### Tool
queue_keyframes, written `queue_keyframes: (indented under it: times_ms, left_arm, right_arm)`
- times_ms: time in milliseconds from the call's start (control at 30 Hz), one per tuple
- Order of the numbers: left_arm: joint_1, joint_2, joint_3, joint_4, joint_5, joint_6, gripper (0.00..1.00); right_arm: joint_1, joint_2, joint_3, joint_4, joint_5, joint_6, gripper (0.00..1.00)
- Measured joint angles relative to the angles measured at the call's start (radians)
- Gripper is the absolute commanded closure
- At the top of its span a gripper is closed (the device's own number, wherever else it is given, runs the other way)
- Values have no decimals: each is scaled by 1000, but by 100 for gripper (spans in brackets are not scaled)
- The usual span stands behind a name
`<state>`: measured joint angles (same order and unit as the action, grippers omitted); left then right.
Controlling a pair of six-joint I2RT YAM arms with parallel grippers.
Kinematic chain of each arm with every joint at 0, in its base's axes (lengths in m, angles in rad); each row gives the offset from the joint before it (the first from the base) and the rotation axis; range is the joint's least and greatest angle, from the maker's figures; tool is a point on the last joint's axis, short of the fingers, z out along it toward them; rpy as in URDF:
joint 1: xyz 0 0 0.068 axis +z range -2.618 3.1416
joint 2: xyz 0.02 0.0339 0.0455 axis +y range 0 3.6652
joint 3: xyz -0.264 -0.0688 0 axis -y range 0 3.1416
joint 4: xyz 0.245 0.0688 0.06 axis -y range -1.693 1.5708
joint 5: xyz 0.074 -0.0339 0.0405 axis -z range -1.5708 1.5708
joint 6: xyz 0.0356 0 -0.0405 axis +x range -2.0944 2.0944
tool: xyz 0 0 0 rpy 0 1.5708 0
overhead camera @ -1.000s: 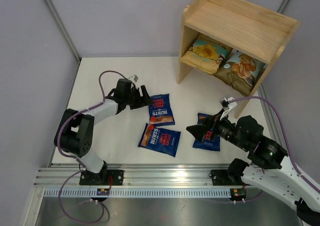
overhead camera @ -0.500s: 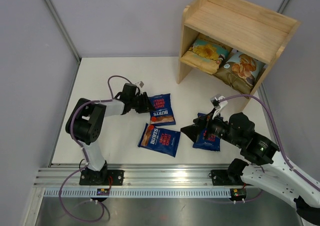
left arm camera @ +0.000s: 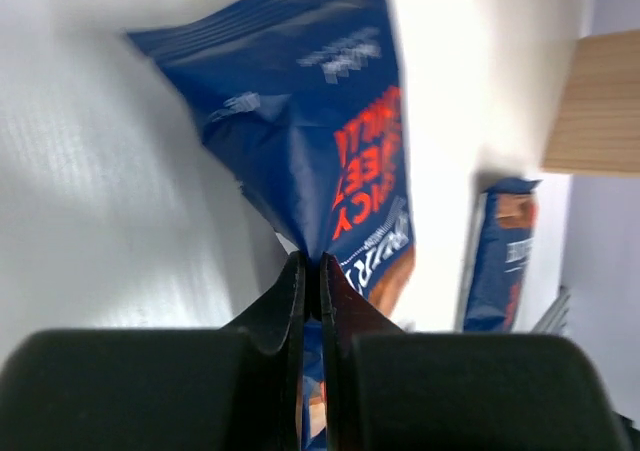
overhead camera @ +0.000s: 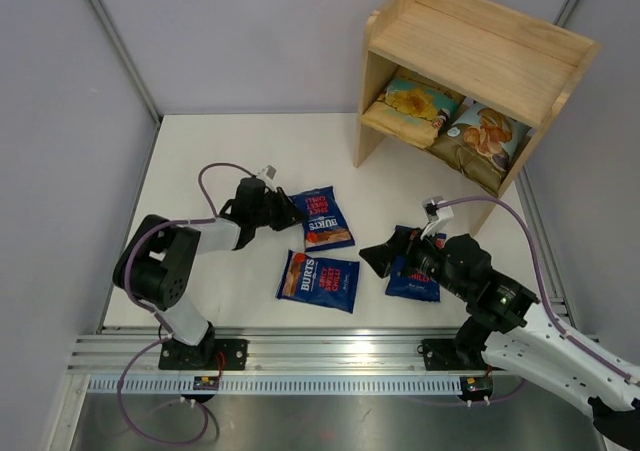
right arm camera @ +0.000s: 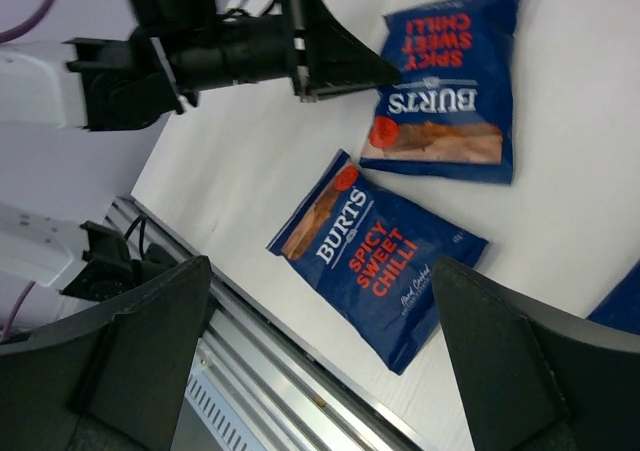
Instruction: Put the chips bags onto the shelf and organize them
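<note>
Three dark blue Burts chips bags lie on the white table. My left gripper (overhead camera: 296, 211) (left arm camera: 310, 263) is shut on the left edge of the upper chips bag (overhead camera: 326, 218) (left arm camera: 300, 141), pinching its thin foil. A second chips bag (overhead camera: 320, 280) (right arm camera: 375, 261) lies flat near the front. My right gripper (overhead camera: 383, 260) (right arm camera: 322, 269) hangs open above and to the right of it, nothing between its fingers. The third chips bag (overhead camera: 414, 280) sits partly under the right wrist. A tan-yellow bag (overhead camera: 415, 104) and a light blue bag (overhead camera: 484, 134) rest on the lower tier of the wooden shelf (overhead camera: 480, 46).
The shelf's top tier (overhead camera: 470, 41) holds nothing. An aluminium rail (overhead camera: 330, 356) runs along the table's near edge. Grey walls close in the left and back sides. Purple cables loop off both arms.
My left gripper has gone from open to shut on the upper bag's edge. The right arm has slid left and lower toward the front bag, jaws still wide.
</note>
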<state>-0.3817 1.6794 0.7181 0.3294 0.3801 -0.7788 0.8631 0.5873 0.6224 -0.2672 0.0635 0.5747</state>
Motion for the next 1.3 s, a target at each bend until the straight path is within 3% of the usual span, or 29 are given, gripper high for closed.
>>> queue_keyframes:
  times_ms: [333, 533, 700, 867, 1100, 1300]
  left_arm:
    - [-8, -150, -136, 270, -3, -171, 100]
    - [-40, -265, -187, 384, -8, -250, 100]
    - [-93, -364, -186, 446, 13, -274, 100]
    - [-124, -445, -183, 482, 66, -277, 100]
    - [-182, -490, -141, 446, 111, -258, 100]
    - [-244, -494, -61, 370, 152, -214, 100]
  right_arm:
    - [0, 45, -132, 101, 137, 239, 4]
    - [0, 103, -252, 299, 152, 400, 6]
    - [0, 182, -257, 418, 130, 420, 3]
    - [0, 157, -258, 494, 122, 408, 5]
    - [0, 41, -280, 636, 91, 351, 21]
    - [0, 35, -280, 666, 71, 311, 45]
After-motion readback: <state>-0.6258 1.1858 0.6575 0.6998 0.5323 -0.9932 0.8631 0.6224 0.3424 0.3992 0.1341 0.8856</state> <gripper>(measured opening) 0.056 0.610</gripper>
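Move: My left hand already pinches the near-left edge of the upper Burts bag, whose middle is some 6 cm to its right and 3 cm lower. My open right gripper, where that bag is going, is about 17 cm back, 16 cm right and 18 cm above. From my right hand the held bag is roughly 17 cm ahead, 10 cm left and 21 cm down; the lower Burts bag lies 3 cm ahead and 11 cm left, the right Burts bag 7 cm ahead and 12 cm right, both some 22 cm below. Keeping its pinch, my left hand lifts the bag about 25 cm, straight up at first, then also back and right to my right gripper, tipping its fingers up and rolling its right side up, some 30 degrees each. My right hand dips forward about 7 cm, rises again while rolling its left side up, then begins closing around the bag's lower end, still well open. ##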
